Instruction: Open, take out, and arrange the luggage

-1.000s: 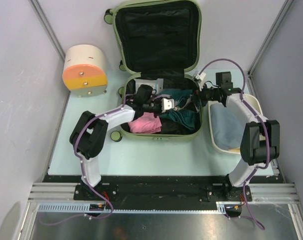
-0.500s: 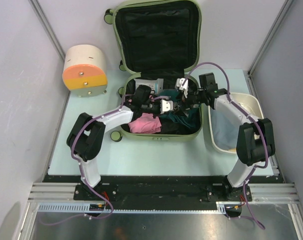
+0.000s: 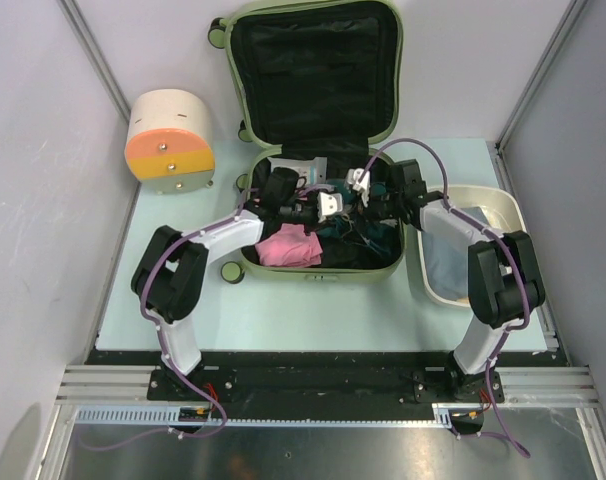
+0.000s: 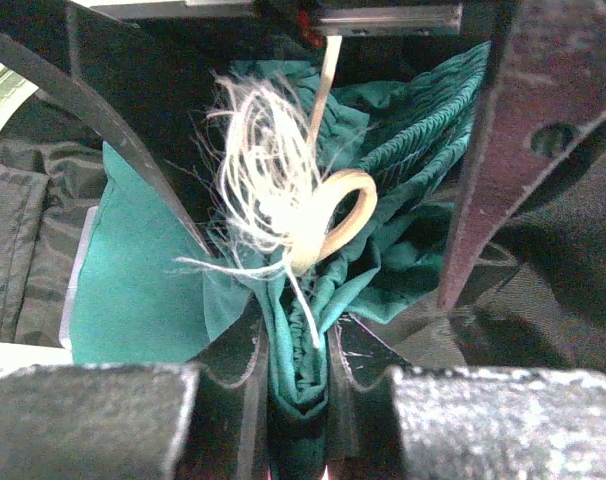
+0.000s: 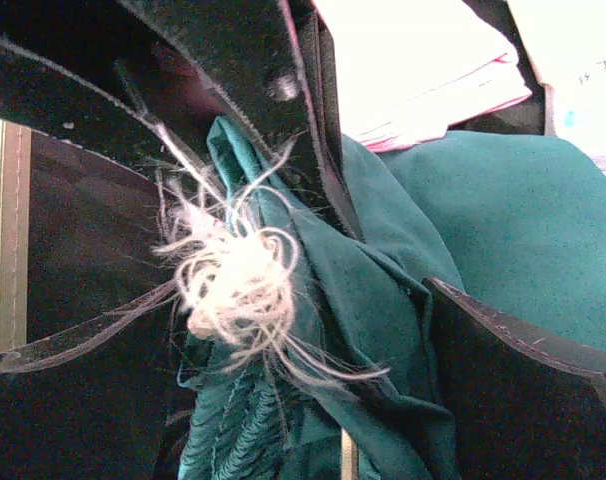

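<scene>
The luggage (image 3: 321, 272), a pale olive-green suitcase, lies open with its black-lined lid (image 3: 313, 70) standing up at the back. Clothes fill the base. My left gripper (image 3: 330, 206) (image 4: 299, 385) is shut on a bunched fold of a teal green garment (image 3: 371, 236) (image 4: 133, 270) above the base. A frayed white tassel with a beige loop (image 4: 288, 195) (image 5: 233, 280) hangs from the garment. My right gripper (image 3: 362, 186) (image 5: 293, 400) hangs open right beside the left one, its fingers either side of the same garment (image 5: 503, 220).
A pink garment (image 3: 291, 245) lies at the suitcase's front left, with white folded items (image 3: 305, 166) at its back. A white oval basin (image 3: 498, 207) with pale cloth inside stands to the right. A cream-and-orange drum container (image 3: 170, 140) sits at far left.
My right arm has moved a little left over the suitcase, ending next to the left gripper. The left gripper has stayed in place, still holding the teal garment.
</scene>
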You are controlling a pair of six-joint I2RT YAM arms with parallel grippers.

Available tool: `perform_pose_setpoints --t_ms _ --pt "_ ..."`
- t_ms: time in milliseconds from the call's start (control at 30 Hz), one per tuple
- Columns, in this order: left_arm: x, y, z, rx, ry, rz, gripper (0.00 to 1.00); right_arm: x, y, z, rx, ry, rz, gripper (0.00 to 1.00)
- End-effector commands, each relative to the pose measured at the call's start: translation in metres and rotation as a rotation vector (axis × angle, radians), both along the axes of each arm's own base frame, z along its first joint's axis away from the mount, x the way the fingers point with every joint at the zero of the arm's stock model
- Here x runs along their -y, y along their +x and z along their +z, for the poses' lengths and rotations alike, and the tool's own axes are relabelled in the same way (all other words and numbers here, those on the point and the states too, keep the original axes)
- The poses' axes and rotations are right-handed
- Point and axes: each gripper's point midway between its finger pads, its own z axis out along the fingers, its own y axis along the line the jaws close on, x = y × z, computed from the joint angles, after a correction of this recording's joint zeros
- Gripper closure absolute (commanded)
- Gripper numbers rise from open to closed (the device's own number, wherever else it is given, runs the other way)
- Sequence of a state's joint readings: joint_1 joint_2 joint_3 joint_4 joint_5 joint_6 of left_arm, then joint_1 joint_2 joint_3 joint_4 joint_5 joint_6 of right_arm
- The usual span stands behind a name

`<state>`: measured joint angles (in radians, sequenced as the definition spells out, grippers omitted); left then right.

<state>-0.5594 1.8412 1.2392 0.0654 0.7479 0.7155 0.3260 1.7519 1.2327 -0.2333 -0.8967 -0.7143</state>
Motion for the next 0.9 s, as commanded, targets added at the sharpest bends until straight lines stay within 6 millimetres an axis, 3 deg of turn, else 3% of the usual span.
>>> perform_pose_setpoints --t_ms 0,100,267,500,867 --pt "0.008 0.012 0.067 0.061 -0.139 -0.014 1.0 -0.015 -0.009 0.018 0.042 0.059 0.038 0.01" --pt "0.008 0.016 0.073 0.039 -0.159 -0.003 1.0 -0.018 -0.006 0.014 0.029 0.071 0.005 0.01" --pt "0.01 0.018 0.082 -0.003 -0.189 0.0 1.0 -0.028 0.018 0.017 0.069 0.128 -0.111 0.07" --pt "0.006 0.016 0.086 -0.01 -0.2 -0.003 1.0 -0.025 0.032 0.01 0.08 0.15 -0.166 0.44" --pt "0.0 0.017 0.098 0.003 -0.22 -0.016 0.96 -0.024 0.022 -0.009 0.08 0.094 -0.099 0.69"
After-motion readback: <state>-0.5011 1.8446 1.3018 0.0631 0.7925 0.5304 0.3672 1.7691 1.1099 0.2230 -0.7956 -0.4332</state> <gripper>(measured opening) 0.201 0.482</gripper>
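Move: The left fingers already hold the teal garment; its gathered part, with the frayed cord knot, bulges about 3 cm to their right. That bunch lies some 3 cm left and 2 cm forward of the right hand, at its height, between wide-open fingers. The pink cloth lies about 9 cm left, 7 cm back and 8 cm below the left hand, and the white packet 7 cm left, 10 cm forward, 8 cm below it. The right hand slides about 3 cm forward and 2 cm left around the bunched teal cloth beside the cord knot, turning some 10 degrees clockwise, and closes its fingers from wide open to about half, pinching the thick bunch. The left hand keeps its pinch on the garment meanwhile and lifts it some 2.5 cm, drifting about 2 cm forward and tipping slightly. ##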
